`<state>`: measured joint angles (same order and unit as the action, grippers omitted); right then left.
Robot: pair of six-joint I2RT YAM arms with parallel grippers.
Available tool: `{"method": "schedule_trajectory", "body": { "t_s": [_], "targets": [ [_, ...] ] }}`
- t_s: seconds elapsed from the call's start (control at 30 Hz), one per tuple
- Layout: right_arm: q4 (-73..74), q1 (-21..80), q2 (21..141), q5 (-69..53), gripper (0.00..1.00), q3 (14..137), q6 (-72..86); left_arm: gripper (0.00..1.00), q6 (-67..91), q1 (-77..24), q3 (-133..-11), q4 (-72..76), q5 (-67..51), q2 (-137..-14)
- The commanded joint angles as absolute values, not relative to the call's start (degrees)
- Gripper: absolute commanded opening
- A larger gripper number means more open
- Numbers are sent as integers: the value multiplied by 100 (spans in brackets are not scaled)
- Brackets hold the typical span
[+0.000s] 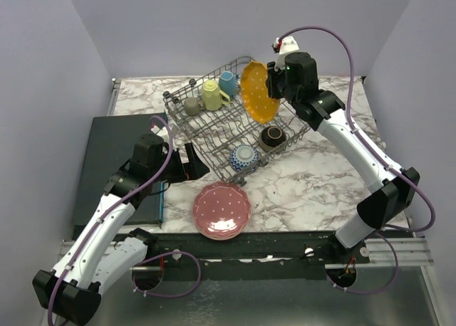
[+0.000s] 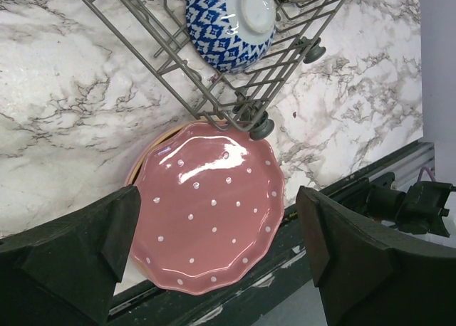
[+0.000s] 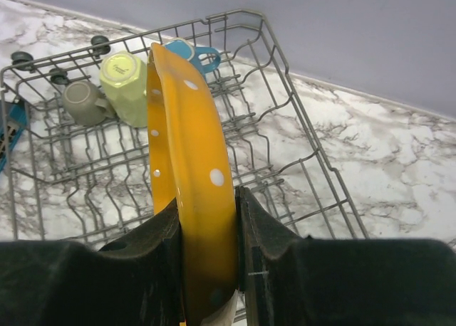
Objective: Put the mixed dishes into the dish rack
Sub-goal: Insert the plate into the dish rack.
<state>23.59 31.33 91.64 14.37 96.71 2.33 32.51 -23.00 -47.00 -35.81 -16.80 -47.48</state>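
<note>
The grey wire dish rack (image 1: 214,130) stands diagonally at mid-table. Inside it are a yellow mug (image 1: 211,95), a blue mug (image 1: 228,82), an olive mug (image 1: 192,106), a dark brown bowl (image 1: 273,137) and a blue-patterned bowl (image 1: 244,156). My right gripper (image 1: 274,84) is shut on the rim of an orange white-dotted plate (image 3: 189,127), held on edge over the rack's far side. A pink scalloped dotted plate (image 2: 210,212) lies on the marble by the rack's near corner, with a peach rim showing under it. My left gripper (image 2: 217,205) hovers open above it, holding nothing.
A dark flat mat (image 1: 114,155) covers the table's left side under my left arm. A black rail (image 1: 285,244) runs along the near edge just past the pink plate. Grey walls close in the back and both sides.
</note>
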Motion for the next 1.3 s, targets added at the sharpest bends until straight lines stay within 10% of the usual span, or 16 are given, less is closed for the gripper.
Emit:
{"method": "schedule_trajectory", "body": {
  "t_s": [0.0, 1.27],
  "targets": [
    [1306, 3017, 9255, 1766, 0, 10117, -194, 98, 3217, -2303, -4627, -3441, -1503, -4701],
    [-1656, 2312, 10708, 1188, 0, 9284, -2275, 98, 3199, -2233, -4634, -3454, -1239, -4834]
  ]
}}
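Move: The right hand holds the yellow plate by its rim; the free far-right part of the dish rack, where the plate is headed, lies about 17 cm straight ahead and some 28 cm below. From that hand the blue mug is roughly 28 cm ahead and 14 cm left, while the brown bowl is almost directly under it, about 4 cm to the right. From the left hand the free part is about 41 cm ahead and 24 cm right. Keeping its pinch on the plate's rim, the right hand carries it some 12 cm forward towards the free far-right part of the rack, drifting about 3 cm right, first nearly level and then sinking roughly 6 cm in the second half. As it goes, the wrist rolls so that its left side dips by nearly 20 degrees and the fingers tip up by about 13 degrees, turning the plate more edge-on to the view from above. ##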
